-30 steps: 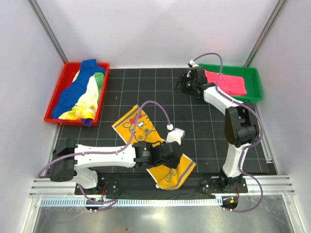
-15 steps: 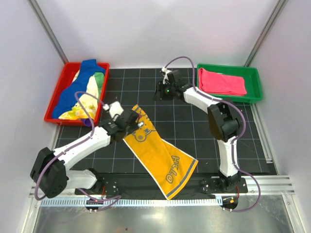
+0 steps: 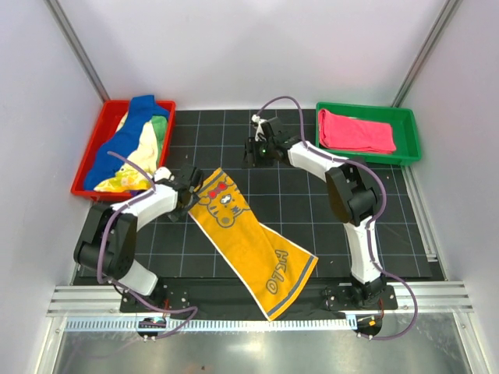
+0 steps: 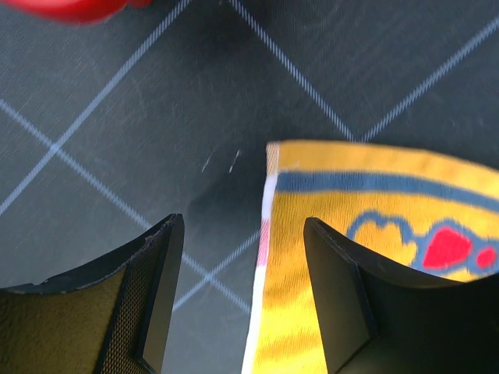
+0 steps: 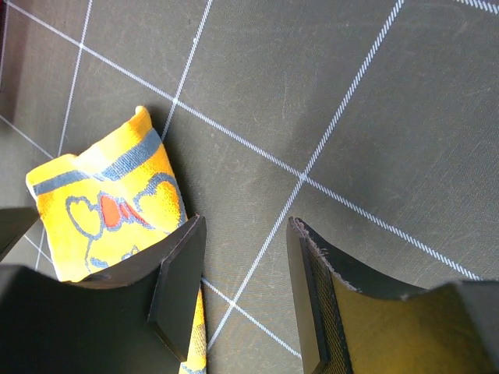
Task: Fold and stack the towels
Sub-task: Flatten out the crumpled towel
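An orange-yellow towel (image 3: 249, 241) with a cartoon tiger lies spread out flat and diagonal on the black grid mat. My left gripper (image 3: 193, 189) is open at the towel's far left corner. In the left wrist view the towel's (image 4: 351, 160) white edge runs between the open fingers of the left gripper (image 4: 242, 226), which grip nothing. My right gripper (image 3: 251, 150) hangs open over bare mat just beyond the towel's far end. The right wrist view shows the right gripper (image 5: 245, 226) empty, with the towel (image 5: 101, 202) to its left. A folded pink-red towel (image 3: 355, 131) lies in the green tray (image 3: 409, 128).
A red tray (image 3: 93, 195) at the far left holds a loose pile of towels (image 3: 129, 136): dark blue, green, yellow. The green tray stands at the far right. White walls and metal posts close in the mat. The towel's near corner reaches the mat's front edge.
The left gripper moved from over the towel's near half to its far left corner, opening and coming down. The right arm swung left from the green tray.
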Action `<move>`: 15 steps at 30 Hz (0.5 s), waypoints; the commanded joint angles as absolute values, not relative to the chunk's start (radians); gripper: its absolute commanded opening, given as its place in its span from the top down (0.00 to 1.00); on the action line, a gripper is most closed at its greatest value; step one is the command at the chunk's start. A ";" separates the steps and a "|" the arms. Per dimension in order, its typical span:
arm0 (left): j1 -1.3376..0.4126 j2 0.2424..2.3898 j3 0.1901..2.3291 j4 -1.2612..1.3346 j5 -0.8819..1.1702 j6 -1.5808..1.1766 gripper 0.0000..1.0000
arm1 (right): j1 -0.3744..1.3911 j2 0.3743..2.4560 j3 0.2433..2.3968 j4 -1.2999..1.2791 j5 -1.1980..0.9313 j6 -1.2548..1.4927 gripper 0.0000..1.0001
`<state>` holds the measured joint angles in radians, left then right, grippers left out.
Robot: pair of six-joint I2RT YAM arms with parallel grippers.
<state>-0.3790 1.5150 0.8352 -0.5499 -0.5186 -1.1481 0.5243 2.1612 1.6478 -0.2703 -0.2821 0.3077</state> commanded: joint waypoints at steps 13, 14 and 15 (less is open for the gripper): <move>-0.304 1.634 0.902 -0.376 -0.482 -1.088 0.58 | 0.537 2.184 1.700 -0.232 -0.321 0.313 0.47; -0.304 1.637 0.902 -0.373 -0.479 -1.088 0.61 | 0.537 2.186 1.701 -0.233 -0.321 0.313 0.47; -0.302 1.644 0.900 -0.370 -0.479 -1.089 0.62 | 0.538 2.189 1.703 -0.233 -0.321 0.313 0.47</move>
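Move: The near-left corner of the orange towel's far end, striped grey, lies about 4 cm ahead of the left gripper, 1 cm to its left and 2 cm below. The end's other corner is roughly 17 cm ahead and 9 cm right; the red bin's middle is some 21 cm ahead and 18 cm left. From the right hand the aimed-at corner lies about 20 cm left, 15 cm back and 5 cm below. The left hand eases forward about 3.5 cm, sinking slightly, to the orange towel's corner, its fingers partly closing around it. ##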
